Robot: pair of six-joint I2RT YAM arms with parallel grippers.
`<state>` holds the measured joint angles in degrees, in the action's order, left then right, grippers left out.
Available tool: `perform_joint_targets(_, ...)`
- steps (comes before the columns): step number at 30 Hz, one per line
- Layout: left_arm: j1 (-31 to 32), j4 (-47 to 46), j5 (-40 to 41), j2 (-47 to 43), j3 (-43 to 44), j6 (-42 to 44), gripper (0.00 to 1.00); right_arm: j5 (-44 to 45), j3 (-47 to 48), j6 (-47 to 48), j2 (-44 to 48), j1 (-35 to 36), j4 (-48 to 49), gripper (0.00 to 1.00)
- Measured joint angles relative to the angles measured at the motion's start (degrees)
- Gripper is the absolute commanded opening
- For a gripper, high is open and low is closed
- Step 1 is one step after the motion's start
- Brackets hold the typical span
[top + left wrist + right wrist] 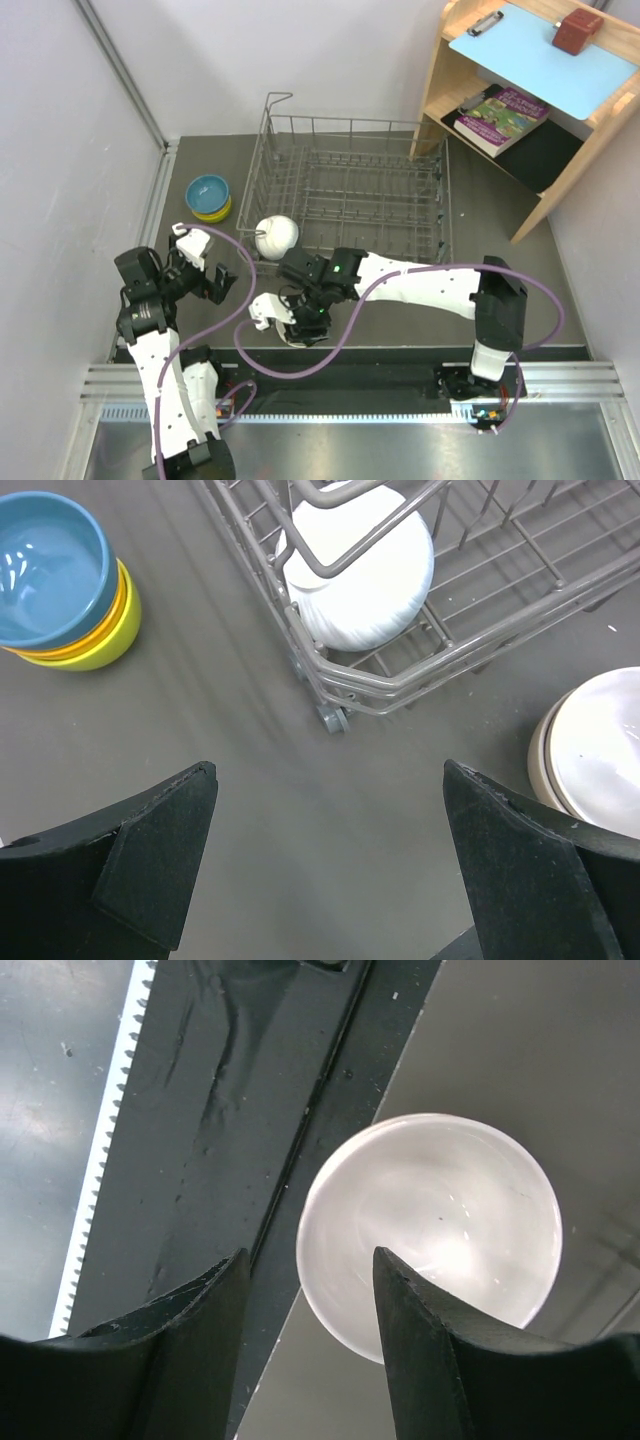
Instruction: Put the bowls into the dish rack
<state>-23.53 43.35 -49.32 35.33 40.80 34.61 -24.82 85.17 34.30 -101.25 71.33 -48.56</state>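
The grey wire dish rack (350, 185) stands mid-table, with a white bowl (277, 233) (360, 570) on its side in the near left corner. A blue bowl (208, 190) (45, 565) sits stacked on orange and yellow-green ones (105, 640) left of the rack. My right gripper (300, 320) (310, 1255) hangs open over a beige bowl (430, 1220) (600, 750) near the table's front edge. One finger is above the bowl's inside and the other outside the rim, with a gap showing. My left gripper (205, 262) (330, 780) is wide open over bare table.
A wooden shelf unit (440, 90) stands at the back right, holding a book (502, 118), a light blue clipboard (540, 55) and a red-brown block (578, 30). White walls close in on the left and behind. A metal rail (350, 385) runs along the front edge.
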Motion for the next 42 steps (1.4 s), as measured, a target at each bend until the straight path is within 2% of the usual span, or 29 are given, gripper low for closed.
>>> perform_joint_targets(18,0.00,-1.07,1.25,-1.70,-0.63,-1.81,0.99,2.54,0.00,-1.33,-5.68,2.16,0.04,0.46)
perform_joint_targets(25,0.00,-3.45,4.46,-2.21,-1.18,-4.68,0.99,3.15,0.59,-1.97,-7.21,2.51,0.15,0.45)
perform_joint_targets(33,0.00,-4.39,5.75,-2.21,-1.70,-5.84,0.99,3.43,3.10,-2.69,-7.69,2.82,0.26,0.39)
perform_joint_targets(37,0.00,-4.39,5.92,-2.23,-1.70,-6.03,0.99,4.04,3.08,-3.02,-7.69,2.82,0.37,0.27)
perform_joint_targets(38,0.00,-4.42,5.92,-2.21,-1.70,-6.05,0.99,4.20,3.02,-3.21,-7.69,2.84,0.55,0.21)
perform_joint_targets(42,0.00,-4.44,6.10,-2.21,-1.70,-6.32,0.99,4.68,2.95,-3.98,-7.69,3.39,0.28,0.11)
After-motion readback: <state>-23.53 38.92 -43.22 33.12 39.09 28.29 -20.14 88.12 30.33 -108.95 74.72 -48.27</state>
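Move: The white bowl on top of the white stack has its middle about 4 cm ahead, 2 cm left and 6 cm below the right hand, which hangs by its near rim. The white bowl in the rack is roughly 22 cm ahead and 8 cm left; the dish rack's middle is some 33 cm ahead and 8 cm right. From the left hand the top white bowl lies about 18 cm right, 8 cm back and 13 cm lower. Sink the half-open right gripper about 4 cm onto the near rim of the top white bowl, easing back about 1 cm first and leaning the wrist a few degrees as you go down. At the bottom rise slightly and shift about 1 cm left, then bring the fingers together over the rim, one inside the bowl and one outside, to pinch the wall. ##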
